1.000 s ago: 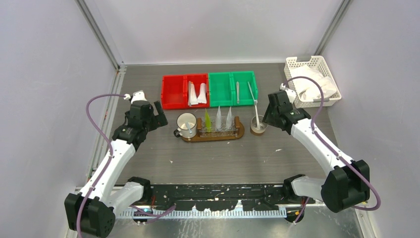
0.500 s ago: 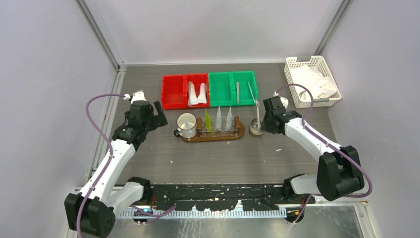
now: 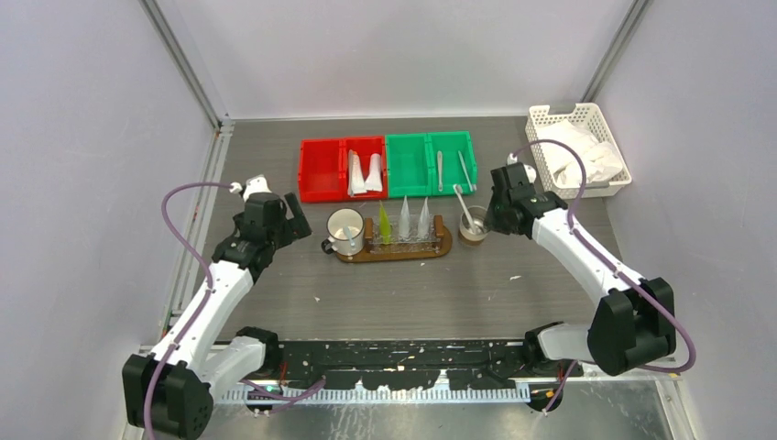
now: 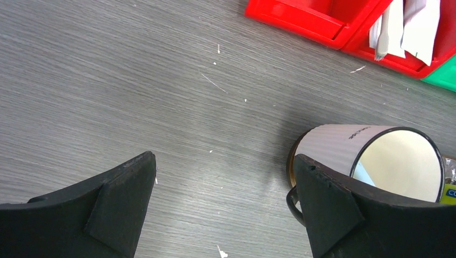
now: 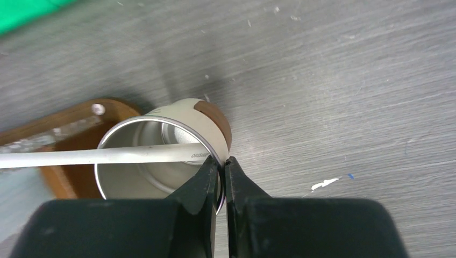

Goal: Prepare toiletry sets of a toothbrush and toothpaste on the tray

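Observation:
A brown wooden tray [image 3: 445, 246] holds a yellow-green toothpaste tube [image 3: 384, 223] and two whitish tubes [image 3: 404, 218] standing upright. Just right of it is a small tan cup [image 3: 476, 235] with a pale toothbrush [image 3: 465, 209] leaning in it. My right gripper [image 3: 490, 225] is shut on that cup's rim [image 5: 218, 156], one finger inside and one outside, and the toothbrush [image 5: 107, 156] lies across the cup mouth. My left gripper [image 3: 298, 218] hangs open over bare table, left of a white mug [image 3: 345, 229]. The mug [image 4: 333, 148] sits beside the right finger.
Behind the tray stand two red bins [image 3: 321, 170], one holding whitish tubes [image 3: 365, 172], and two green bins [image 3: 408, 165] with toothbrushes [image 3: 440, 170] in one. A white basket [image 3: 579, 115] with cloths sits at the back right. White specks dot the table.
My right gripper moved in to the cup and closed on its rim. The toothbrush now leans left instead of standing. The left arm shifted slightly toward the near edge, still open.

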`<state>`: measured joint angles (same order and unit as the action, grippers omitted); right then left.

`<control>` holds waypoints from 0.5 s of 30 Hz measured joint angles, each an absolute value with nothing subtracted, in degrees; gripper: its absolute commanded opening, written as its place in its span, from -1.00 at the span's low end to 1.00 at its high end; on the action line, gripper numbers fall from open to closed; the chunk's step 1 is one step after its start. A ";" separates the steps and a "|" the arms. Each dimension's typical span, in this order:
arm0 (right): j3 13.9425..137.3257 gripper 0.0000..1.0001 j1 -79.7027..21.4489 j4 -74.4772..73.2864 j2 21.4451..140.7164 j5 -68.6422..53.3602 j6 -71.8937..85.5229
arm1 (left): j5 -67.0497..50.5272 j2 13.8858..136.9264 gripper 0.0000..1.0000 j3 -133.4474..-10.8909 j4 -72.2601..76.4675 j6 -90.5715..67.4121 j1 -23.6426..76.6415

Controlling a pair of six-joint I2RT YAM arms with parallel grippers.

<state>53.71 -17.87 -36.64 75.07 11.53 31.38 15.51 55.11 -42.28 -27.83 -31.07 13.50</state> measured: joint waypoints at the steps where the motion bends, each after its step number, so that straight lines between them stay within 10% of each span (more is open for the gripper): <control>1: 55.11 -0.98 -17.87 -37.32 74.85 11.33 31.16 | 15.53 55.22 0.99 -41.87 -27.29 -31.33 13.50; 15: 61.60 -0.98 -17.87 -38.19 77.80 7.90 30.81 | 13.45 56.31 0.99 -35.38 -23.55 -36.82 17.30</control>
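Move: The right hand, already gripping the rim of the metal cup with the toothbrush in it, has the wooden tray's free right end about 9 cm to its left, 3 cm back and 11 cm below; the wire rack's middle is some 17 cm left and 2 cm back, the green bin 11 cm left and 14 cm ahead. The open left hand has the enamel mug about level, roughly 13 cm to its right and 9 cm below, the red bin 12 cm right and 13 cm ahead. The right hand keeps its pinch on the cup's rim and swings the cup up about 5 cm while carrying it forward and to the left, roughly 2 cm each way, then turns downward by some 2 cm beside the tray's right end, still clear of the table. Meanwhile the left hand, fingers staying wide open, sinks about 4 cm towards the mug's height and then slides right and a little back, bringing its right finger close to the mug's handle, with no touch to be made out. ##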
